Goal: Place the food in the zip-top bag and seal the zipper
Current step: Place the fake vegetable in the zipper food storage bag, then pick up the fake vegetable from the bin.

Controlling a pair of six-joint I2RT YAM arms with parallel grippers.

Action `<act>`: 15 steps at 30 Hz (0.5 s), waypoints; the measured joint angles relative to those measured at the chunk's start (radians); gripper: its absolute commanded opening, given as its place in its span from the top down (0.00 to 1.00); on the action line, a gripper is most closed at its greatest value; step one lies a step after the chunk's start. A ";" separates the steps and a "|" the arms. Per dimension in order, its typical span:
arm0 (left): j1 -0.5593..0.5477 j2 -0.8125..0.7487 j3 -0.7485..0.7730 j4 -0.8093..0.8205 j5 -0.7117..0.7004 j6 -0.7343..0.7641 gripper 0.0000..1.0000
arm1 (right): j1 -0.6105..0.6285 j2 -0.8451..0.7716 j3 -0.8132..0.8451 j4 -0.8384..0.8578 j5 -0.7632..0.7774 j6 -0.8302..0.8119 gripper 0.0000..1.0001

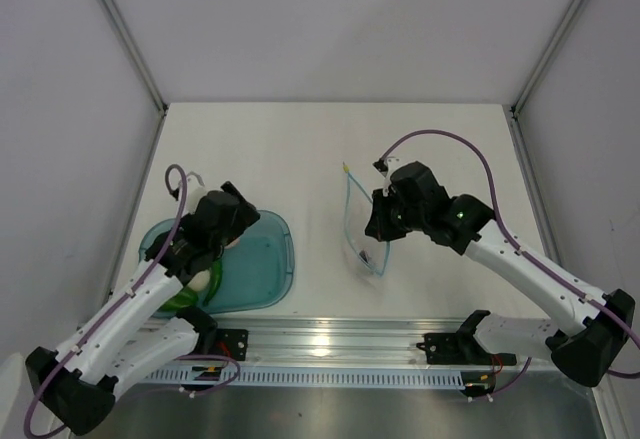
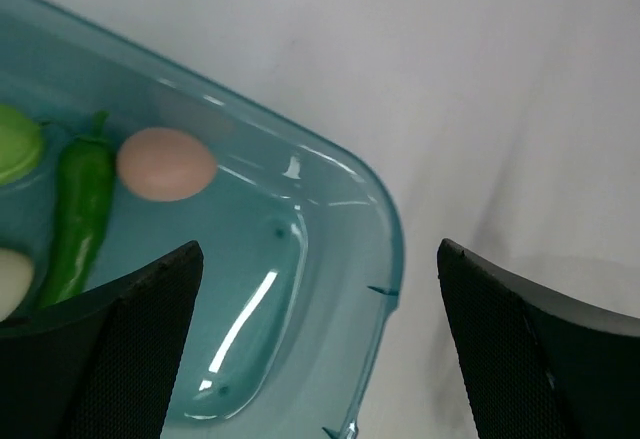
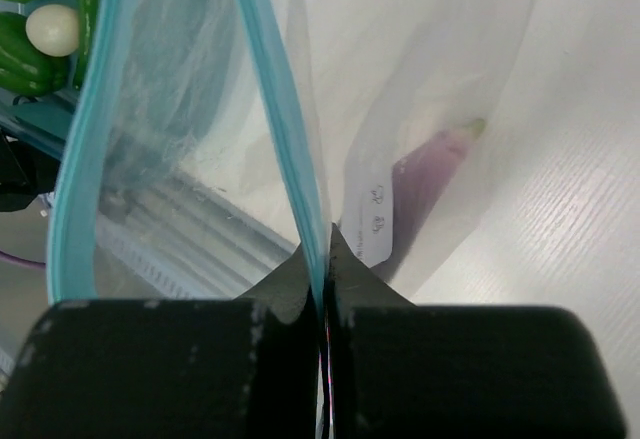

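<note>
The clear zip-top bag (image 1: 360,224) hangs upright near the table's middle with its mouth spread open. My right gripper (image 3: 325,249) is shut on one side of the light-blue zipper (image 3: 280,129). A purple eggplant (image 3: 430,179) lies inside the bag. More food sits in the teal tray (image 2: 370,259): a long green vegetable (image 2: 80,219), a small pinkish-orange piece (image 2: 167,164), a pale green piece (image 2: 15,144) and a white piece (image 2: 10,281). My left gripper (image 2: 320,349) hovers open over the tray's corner, with nothing between its fingers.
The teal tray (image 1: 270,259) lies at the front left, beside the metal rail (image 1: 330,344) along the near edge. White walls with metal posts enclose the table on three sides. The right arm's purple cable (image 1: 440,139) arcs above the bag.
</note>
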 measured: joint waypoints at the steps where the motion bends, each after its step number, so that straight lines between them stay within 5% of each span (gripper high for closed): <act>1: 0.029 0.002 -0.003 -0.028 0.008 -0.014 0.00 | -0.001 0.000 -0.004 0.000 0.000 -0.001 1.00; 15: 0.239 0.272 -0.002 -0.245 0.135 -0.336 0.03 | -0.005 -0.013 -0.026 -0.001 -0.001 -0.010 1.00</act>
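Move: Below the open left hand lies the tray. The pink ball is about 6 cm to its left, 2 cm ahead and 15 cm down. The green pepper is roughly 6 cm back and 10 cm left of the hand, the white egg 8 cm back and 12 cm left, and the green gourd 3 cm back and 17 cm left, all at about the ball's depth. From the right hand the ball is some 31 cm left, 6 cm ahead and 18 cm lower. Sinking about 9 cm into the tray towards the pink ball, the empty left hand first swings some 4 cm left, then goes on down, easing back 2 to 3 cm. Its fingers stay wide open while the wrist tips them steeper and turns counter-clockwise, each by about 25 degrees; they touch nothing yet. The right hand stays nearly in place, keeping the bag's blue zipper rim pinched. ##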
